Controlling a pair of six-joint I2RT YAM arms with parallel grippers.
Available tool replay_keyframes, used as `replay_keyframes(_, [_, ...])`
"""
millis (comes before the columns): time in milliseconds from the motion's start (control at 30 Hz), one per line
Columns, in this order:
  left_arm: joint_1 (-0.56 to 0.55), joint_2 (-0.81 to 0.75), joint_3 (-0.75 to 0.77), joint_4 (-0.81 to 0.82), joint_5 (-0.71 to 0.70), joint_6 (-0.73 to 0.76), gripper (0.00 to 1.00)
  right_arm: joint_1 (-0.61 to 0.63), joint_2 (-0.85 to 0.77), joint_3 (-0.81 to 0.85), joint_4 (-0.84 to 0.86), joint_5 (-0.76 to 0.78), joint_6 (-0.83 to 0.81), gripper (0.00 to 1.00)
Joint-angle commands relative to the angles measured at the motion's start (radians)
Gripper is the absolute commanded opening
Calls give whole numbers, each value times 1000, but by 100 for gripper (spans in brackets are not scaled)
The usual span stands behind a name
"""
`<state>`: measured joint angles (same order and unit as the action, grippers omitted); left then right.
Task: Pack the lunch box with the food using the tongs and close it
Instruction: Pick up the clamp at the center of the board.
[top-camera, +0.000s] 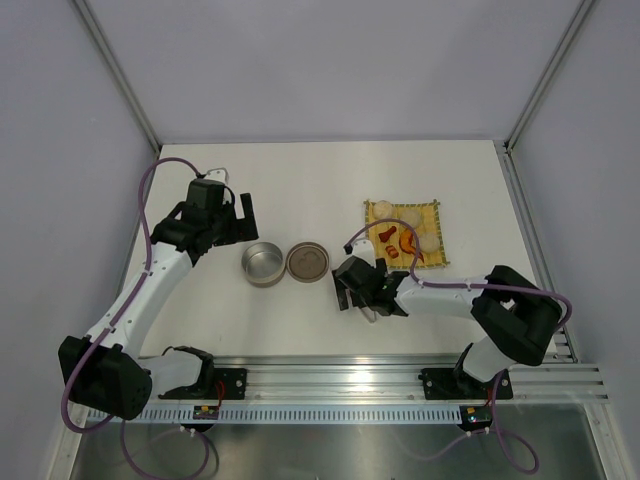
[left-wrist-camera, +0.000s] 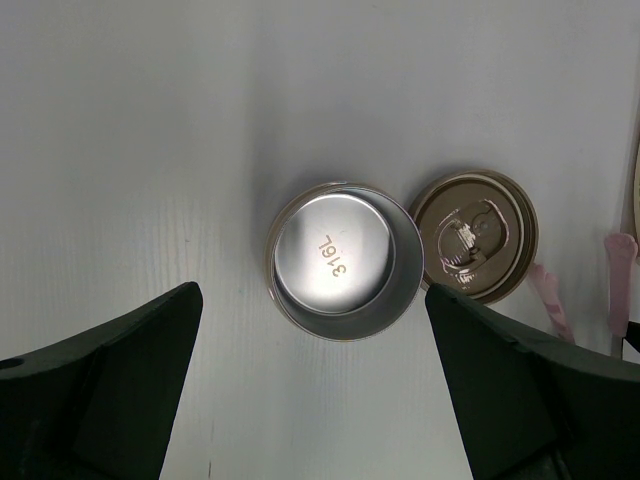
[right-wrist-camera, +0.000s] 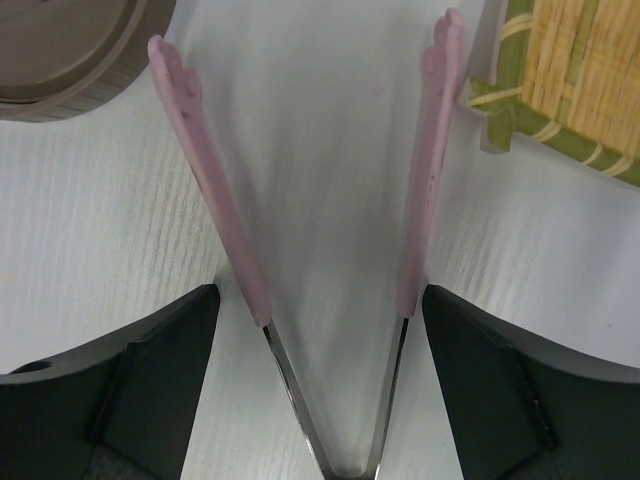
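The open silver lunch box (top-camera: 262, 264) (left-wrist-camera: 345, 262) stands empty on the table, its brownish lid (top-camera: 308, 262) (left-wrist-camera: 475, 235) (right-wrist-camera: 60, 50) lying just to its right. The food (top-camera: 405, 240), cream balls with red-brown and orange pieces, sits on a yellow woven mat (top-camera: 432, 212) (right-wrist-camera: 580, 80). The tongs (right-wrist-camera: 205, 180) (left-wrist-camera: 548, 295), pink-tipped on metal arms, spread in a V between the fingers of my right gripper (top-camera: 360, 295) (right-wrist-camera: 320, 295). That gripper is open, with a gap on the left side. My left gripper (top-camera: 245, 222) (left-wrist-camera: 312, 290) hovers open and empty just left of the lunch box.
Grey walls with metal posts (top-camera: 125, 85) enclose the white table. A metal rail (top-camera: 330, 375) runs along the near edge by the arm bases. The mat's corner lies close to the right tong tip (right-wrist-camera: 445, 60).
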<state>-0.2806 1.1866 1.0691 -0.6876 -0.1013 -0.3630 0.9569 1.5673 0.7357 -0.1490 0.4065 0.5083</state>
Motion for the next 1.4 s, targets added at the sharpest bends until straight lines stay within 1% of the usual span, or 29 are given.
replay_keyframes(0, [-3, -2, 19, 19, 0, 6, 99, 17, -30, -9, -89, 14, 30, 90])
replay_keyframes(233, [-5, 1, 15, 22, 5, 4, 99, 49, -23, -13, -126, 23, 94, 86])
replay_keyframes(500, [-3, -1, 20, 19, 5, 7, 99, 57, 53, 5, -83, 57, 78, 74])
replay_keyframes(600, [-3, -2, 19, 20, 3, 7, 99, 56, 66, 7, -67, 57, 79, 62])
replay_keyframes(633, [-5, -2, 19, 20, 6, 7, 99, 57, 66, 7, -64, 54, 78, 54])
replay_keyframes(733, [-5, -2, 15, 20, 8, 6, 99, 57, 44, 11, -76, 23, 64, 37])
replay_keyframes(767, [-5, -2, 14, 22, 8, 6, 99, 57, 24, 20, -89, 12, 55, 26])
replay_keyframes(800, [-5, -2, 14, 22, 8, 7, 99, 59, 10, 28, -122, 9, 50, 20])
replay_keyframes(833, [-5, -2, 14, 22, 8, 7, 99, 59, -9, 37, -145, 9, 44, 16])
replay_keyframes(867, [-5, -4, 14, 22, 9, 7, 99, 57, -48, 62, -174, 12, 41, 6])
replay_keyframes(900, [-5, -4, 14, 22, 8, 6, 99, 57, -67, 76, -235, 14, 38, 4])
replay_keyframes(967, [-3, -8, 12, 23, 8, 6, 99, 57, -123, 137, -312, 21, 32, 2])
replay_keyframes(1000, [-5, -8, 12, 23, 9, 6, 99, 59, -139, 158, -384, 23, 32, 2])
replay_keyframes(1067, [-5, -10, 12, 25, 11, 4, 99, 57, -176, 223, -466, 61, 41, 2])
replay_keyframes(1100, [-3, -10, 11, 25, 12, 4, 99, 43, -185, 244, -533, 60, 36, 2])
replay_keyframes(1167, [-3, -12, 11, 26, 15, 4, 99, 13, -210, 302, -595, 28, 24, 3])
replay_keyframes(1200, [-5, -12, 11, 28, 15, 4, 99, -16, -219, 321, -622, 5, 19, 3])
replay_keyframes(1233, [-5, -12, 9, 28, 17, 4, 99, -88, -227, 335, -671, -24, 13, 3])
replay_keyframes(1300, [-3, -13, 9, 28, 18, 7, 99, -167, -256, 381, -742, -92, -10, 4])
replay_keyframes(1333, [-5, -15, 9, 28, 18, 6, 99, -243, -266, 395, -762, -118, -25, 4])
replay_keyframes(1367, [-3, -15, 8, 28, 18, 6, 99, -274, -277, 436, -787, -144, -42, 5])
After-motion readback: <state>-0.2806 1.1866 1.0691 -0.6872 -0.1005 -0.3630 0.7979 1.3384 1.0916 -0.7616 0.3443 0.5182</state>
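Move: The clamp lies open in a V between my right hand's spread fingers: its middle is about 2 cm ahead of the hand point at the same height, tips pointing forward and bend towards me. From that hand the brown lid is some 12 cm left and 8 ahead, the steel pot 22 left and 8 ahead, the bamboo tray roughly 11 right and 14 ahead. From my left hand the clamp lies about 25 cm right, 6 back and 17 below. Low over the table, my right hand eases back nearly 2 cm along the clamp, then about 1 cm forward while its fingers shut, squeezing the two legs together near where the pink ends. Gripping it, I draw slightly back and lift fast, roughly 12 cm, then swing right and forward towards the bamboo tray, about 5 cm to the right overall. ##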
